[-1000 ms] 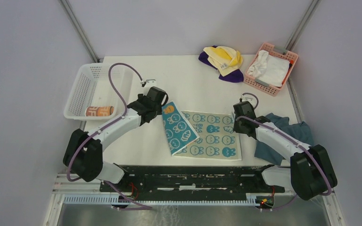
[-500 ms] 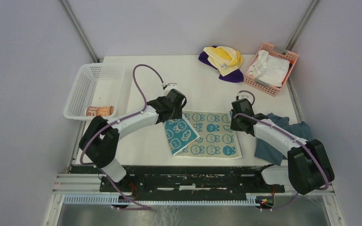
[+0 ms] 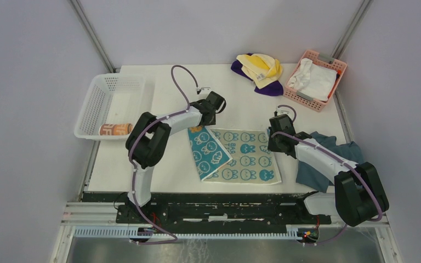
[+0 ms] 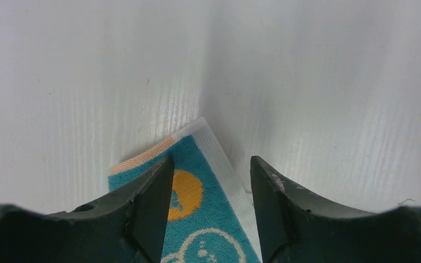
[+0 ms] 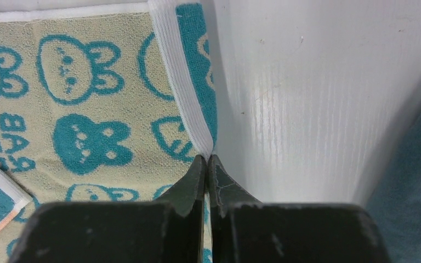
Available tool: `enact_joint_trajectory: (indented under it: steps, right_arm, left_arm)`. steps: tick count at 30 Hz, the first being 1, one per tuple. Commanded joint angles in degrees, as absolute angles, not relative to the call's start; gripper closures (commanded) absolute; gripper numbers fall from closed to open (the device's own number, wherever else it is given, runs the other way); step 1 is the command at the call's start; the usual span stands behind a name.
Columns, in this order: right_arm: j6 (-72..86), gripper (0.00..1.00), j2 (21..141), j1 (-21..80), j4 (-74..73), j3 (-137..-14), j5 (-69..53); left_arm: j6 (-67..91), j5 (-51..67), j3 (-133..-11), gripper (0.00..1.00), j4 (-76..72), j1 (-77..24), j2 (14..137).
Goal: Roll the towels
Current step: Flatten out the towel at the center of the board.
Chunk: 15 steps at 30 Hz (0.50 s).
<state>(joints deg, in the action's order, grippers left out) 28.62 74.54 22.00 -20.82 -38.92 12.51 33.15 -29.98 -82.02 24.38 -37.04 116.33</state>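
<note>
The rabbit towel [image 3: 248, 156] lies flat at mid-table, cream face up, its left part folded over to show the teal side [image 3: 208, 149]. My left gripper [image 3: 203, 119] hovers open over the fold's far corner; in the left wrist view that teal corner with an orange dot [image 4: 208, 230] lies between the spread fingers of the left gripper [image 4: 211, 160]. My right gripper [image 3: 274, 147] is shut on the towel's white right hem [image 5: 189, 109], the right gripper [image 5: 207, 157] pinching it at the fingertips. A yellow towel [image 3: 260, 66] rests on a purple towel [image 3: 269, 89] at the back.
A white basket [image 3: 101, 96] at the left holds a rolled orange towel [image 3: 115, 129]. A pink basket [image 3: 331, 66] with a white cloth [image 3: 313, 81] stands at the back right. A blue-grey cloth [image 3: 331, 159] lies crumpled under the right arm.
My left gripper has swung right and farther back, from the fold's left side to its far corner. The right gripper has kept its pinch on the hem.
</note>
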Motion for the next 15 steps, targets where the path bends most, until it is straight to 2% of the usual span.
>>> enact_joint_trajectory:
  steps: [1,4,11,13,15]
  right_arm:
    - [27.8,0.93,74.1,21.8,-18.9,-40.0,13.3]
    - [27.8,0.93,74.0,21.7,-19.0,-40.0,13.9]
    - [28.5,0.96,74.2,21.1,-20.6,-40.5,16.5]
    - [29.1,0.98,74.3,20.4,-21.6,-41.0,17.6]
    - [29.7,1.0,74.4,19.6,-22.4,-41.3,18.2]
  left_arm:
    - [33.1,-32.7,-84.8,0.42,25.3,-36.8,118.9]
    - [33.2,-32.7,-84.3,0.52,25.4,-35.8,119.4]
    - [31.5,-31.0,-79.5,0.88,24.0,-32.8,115.2]
    - [30.6,-29.6,-77.4,0.95,24.1,-31.7,112.2]
    - [29.5,-28.1,-74.5,0.97,23.5,-30.5,107.7]
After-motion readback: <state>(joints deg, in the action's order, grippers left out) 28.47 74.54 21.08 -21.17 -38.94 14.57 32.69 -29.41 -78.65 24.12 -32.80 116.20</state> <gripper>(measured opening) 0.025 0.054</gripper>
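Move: The folded-over teal towel's far corner lies almost under the left hand, about 1 cm ahead and some 2 cm below its open fingers. The middle of the teal flap is about 11 cm back and 1 cm left of the hand, and the tan part's middle some 13 cm back and 12 cm right. The right hand already pinches the towel's right edge; from it that far corner lies roughly 11 cm ahead, 22 cm left and 3 cm lower. The left hand sinks about 2 cm onto the flap's far end, its fingers closing from wide open to almost shut so that they pinch the towel's edge just behind the corner, and as they close it draws left about 4 cm, keeping low. The right hand keeps its pinch on the towel's opposite edge and near the end edges about 1 cm to the right, away from the left hand. ##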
